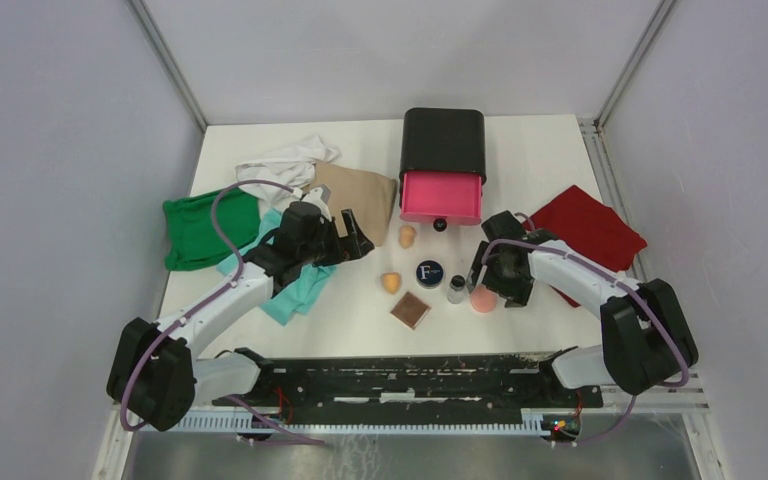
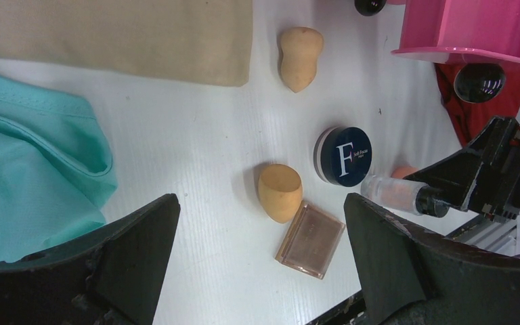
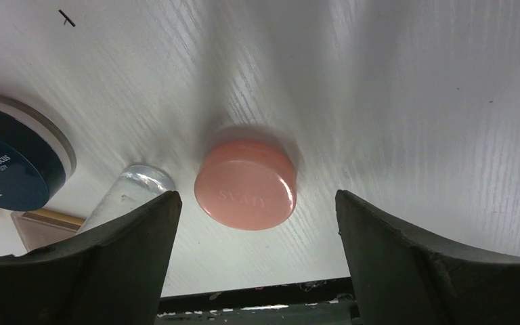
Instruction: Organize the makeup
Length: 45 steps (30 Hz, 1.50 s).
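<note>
The makeup lies in the middle of the table. Two orange sponges [image 1: 407,236] [image 1: 392,282], a navy compact [image 1: 429,273], a brown compact [image 1: 411,311], a clear bottle [image 1: 456,289] and a pink pot [image 1: 483,299] sit close together. My right gripper [image 3: 257,203] hangs open just above the pot [image 3: 246,184], fingers wide on either side and not touching it; the bottle [image 3: 128,193] stands by its left finger. My left gripper [image 2: 261,223] is open and empty, above the table left of the lower sponge [image 2: 279,191] and brown compact [image 2: 310,238].
A black box [image 1: 443,140] with an open pink drawer [image 1: 441,196] stands at the back centre. Beige [image 1: 355,188], white [image 1: 285,160], green [image 1: 200,230] and teal [image 1: 300,290] cloths lie on the left, a red cloth [image 1: 590,230] on the right.
</note>
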Each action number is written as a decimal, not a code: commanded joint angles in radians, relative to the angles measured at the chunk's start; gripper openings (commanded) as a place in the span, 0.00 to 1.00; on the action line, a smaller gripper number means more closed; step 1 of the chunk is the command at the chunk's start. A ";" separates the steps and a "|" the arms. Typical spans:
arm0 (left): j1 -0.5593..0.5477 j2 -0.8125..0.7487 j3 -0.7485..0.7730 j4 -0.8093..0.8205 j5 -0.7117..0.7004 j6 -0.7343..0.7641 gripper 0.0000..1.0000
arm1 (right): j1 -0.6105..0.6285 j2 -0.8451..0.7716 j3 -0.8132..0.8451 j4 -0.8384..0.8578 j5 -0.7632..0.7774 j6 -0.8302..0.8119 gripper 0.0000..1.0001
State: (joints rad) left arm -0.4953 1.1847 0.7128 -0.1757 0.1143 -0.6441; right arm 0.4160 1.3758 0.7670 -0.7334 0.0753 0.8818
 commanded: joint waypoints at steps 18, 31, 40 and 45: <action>-0.004 -0.009 -0.010 0.041 0.012 -0.018 0.99 | -0.002 0.053 -0.029 0.023 0.027 0.045 0.77; -0.004 -0.005 -0.008 0.041 0.014 -0.016 0.99 | -0.003 0.060 -0.034 0.038 0.023 0.055 0.76; -0.003 0.002 -0.001 0.041 0.013 -0.012 0.99 | -0.003 0.019 -0.015 0.013 0.048 0.046 0.51; -0.003 -0.003 -0.006 0.038 0.010 -0.011 0.99 | -0.002 -0.072 0.052 -0.071 0.125 -0.008 0.48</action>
State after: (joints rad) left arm -0.4953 1.1847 0.7017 -0.1764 0.1143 -0.6445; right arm 0.4160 1.3911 0.7410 -0.7368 0.1131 0.9115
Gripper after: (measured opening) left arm 0.991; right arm 0.609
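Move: The pink round makeup disc lies almost straight under the open right fingers, 1 cm or so to their left and about 2 cm below. The clear bottle with the black cap stands about 6 cm to the hand's left, level with it, and the dark "F" jar some 11 cm left and 5 cm ahead. From the left hand the disc is roughly 26 cm to the right, 8 cm back and 11 cm lower. The right fingers pinch the pink disc by its two opposite sides, after the hand has sunk nearly 2 cm around it, easing back about 1 cm on the way down while they narrow. The hand pauses low, the fingers shut the rest of the way onto the disc's rim, and it then starts up by nearly 1 cm, edging right. ##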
